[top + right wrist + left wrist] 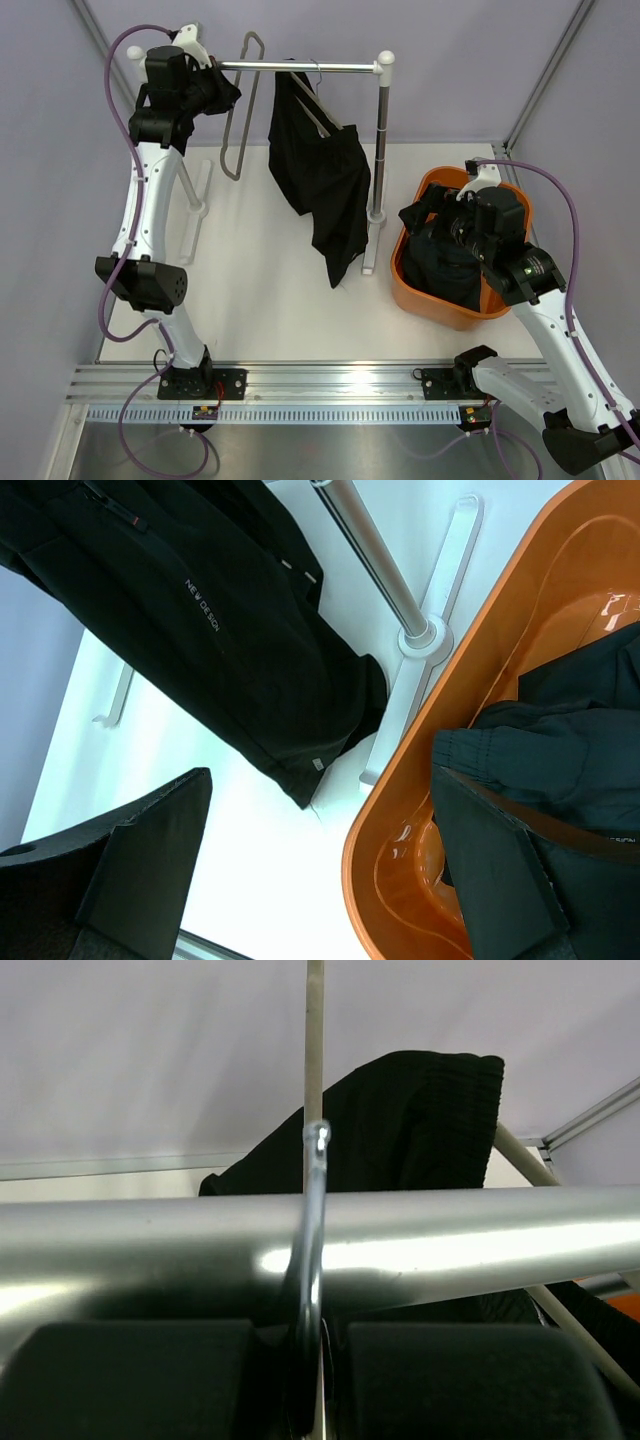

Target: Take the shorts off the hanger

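One pair of black shorts (320,175) hangs from a hanger on the silver rail (300,67); it shows in the right wrist view (200,610) with small white lettering, and in the left wrist view (420,1120) behind the rail. A second black pair (445,265) lies in the orange basket (425,300). My left gripper (222,90) is up at the rail's left end, shut on the metal hook (312,1220) of a bare grey hanger (240,120). My right gripper (430,215) is open and empty above the basket's left rim (400,880).
The rack's upright post (381,140) and its white foot (372,250) stand between the hanging shorts and the basket. Another white foot (195,205) is at the left. Grey walls close in on the back and sides.
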You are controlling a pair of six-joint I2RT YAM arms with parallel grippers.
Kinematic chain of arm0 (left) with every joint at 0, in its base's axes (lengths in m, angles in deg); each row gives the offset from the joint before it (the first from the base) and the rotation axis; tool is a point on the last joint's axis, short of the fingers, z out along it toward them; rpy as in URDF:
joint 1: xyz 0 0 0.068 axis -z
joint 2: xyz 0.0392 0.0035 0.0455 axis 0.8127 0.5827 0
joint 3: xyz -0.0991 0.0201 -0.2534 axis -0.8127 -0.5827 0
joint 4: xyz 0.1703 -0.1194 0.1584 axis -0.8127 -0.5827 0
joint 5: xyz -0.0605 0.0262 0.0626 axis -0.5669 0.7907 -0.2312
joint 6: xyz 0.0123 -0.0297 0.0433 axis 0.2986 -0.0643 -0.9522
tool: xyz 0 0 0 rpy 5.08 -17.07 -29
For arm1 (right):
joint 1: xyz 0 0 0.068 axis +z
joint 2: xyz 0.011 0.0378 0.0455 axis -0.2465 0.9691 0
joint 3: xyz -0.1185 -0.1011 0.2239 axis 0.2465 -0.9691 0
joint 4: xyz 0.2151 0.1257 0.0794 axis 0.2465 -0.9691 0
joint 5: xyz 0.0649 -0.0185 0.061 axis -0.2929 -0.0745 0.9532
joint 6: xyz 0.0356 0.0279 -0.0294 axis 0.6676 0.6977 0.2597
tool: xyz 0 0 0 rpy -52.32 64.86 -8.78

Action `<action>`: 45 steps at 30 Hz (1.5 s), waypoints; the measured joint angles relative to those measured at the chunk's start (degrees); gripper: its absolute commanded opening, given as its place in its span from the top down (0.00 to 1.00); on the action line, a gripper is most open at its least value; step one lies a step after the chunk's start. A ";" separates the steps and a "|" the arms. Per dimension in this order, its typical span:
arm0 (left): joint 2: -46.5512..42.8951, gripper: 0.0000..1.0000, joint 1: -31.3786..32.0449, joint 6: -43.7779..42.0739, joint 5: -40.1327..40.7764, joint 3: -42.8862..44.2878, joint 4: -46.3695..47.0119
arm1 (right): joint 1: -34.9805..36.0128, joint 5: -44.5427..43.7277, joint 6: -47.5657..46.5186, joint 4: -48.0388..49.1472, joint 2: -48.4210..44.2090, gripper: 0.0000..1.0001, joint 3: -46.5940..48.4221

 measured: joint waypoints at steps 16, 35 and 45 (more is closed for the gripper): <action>-3.08 0.78 0.22 -0.59 3.17 -6.62 3.19 | 0.00 0.07 0.02 0.00 0.00 0.01 0.00; -21.20 0.55 2.10 -2.75 11.17 -20.13 6.54 | 0.00 0.00 0.02 -0.28 -1.20 0.00 -1.09; -30.67 0.41 6.71 -3.15 15.02 -23.52 10.12 | 0.00 -1.18 0.00 -1.09 -2.14 0.00 -1.09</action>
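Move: The left hand still pinches the bare hanger's hook, its tip already over the rail, which crosses about 3 cm ahead of the fingers, roughly level. From this hand the black shorts hang some 19 cm to the right, about level fore and aft, their middle around 18 cm lower; the left post's top is some 24 cm left and 3 cm ahead. That spot of rail lies about 26 cm ahead, 43 cm left and 10 cm above the right hand. Left hand releases the hanger's hook over the rail, sinking 2 cm, then backs off about 13 cm, rising. ##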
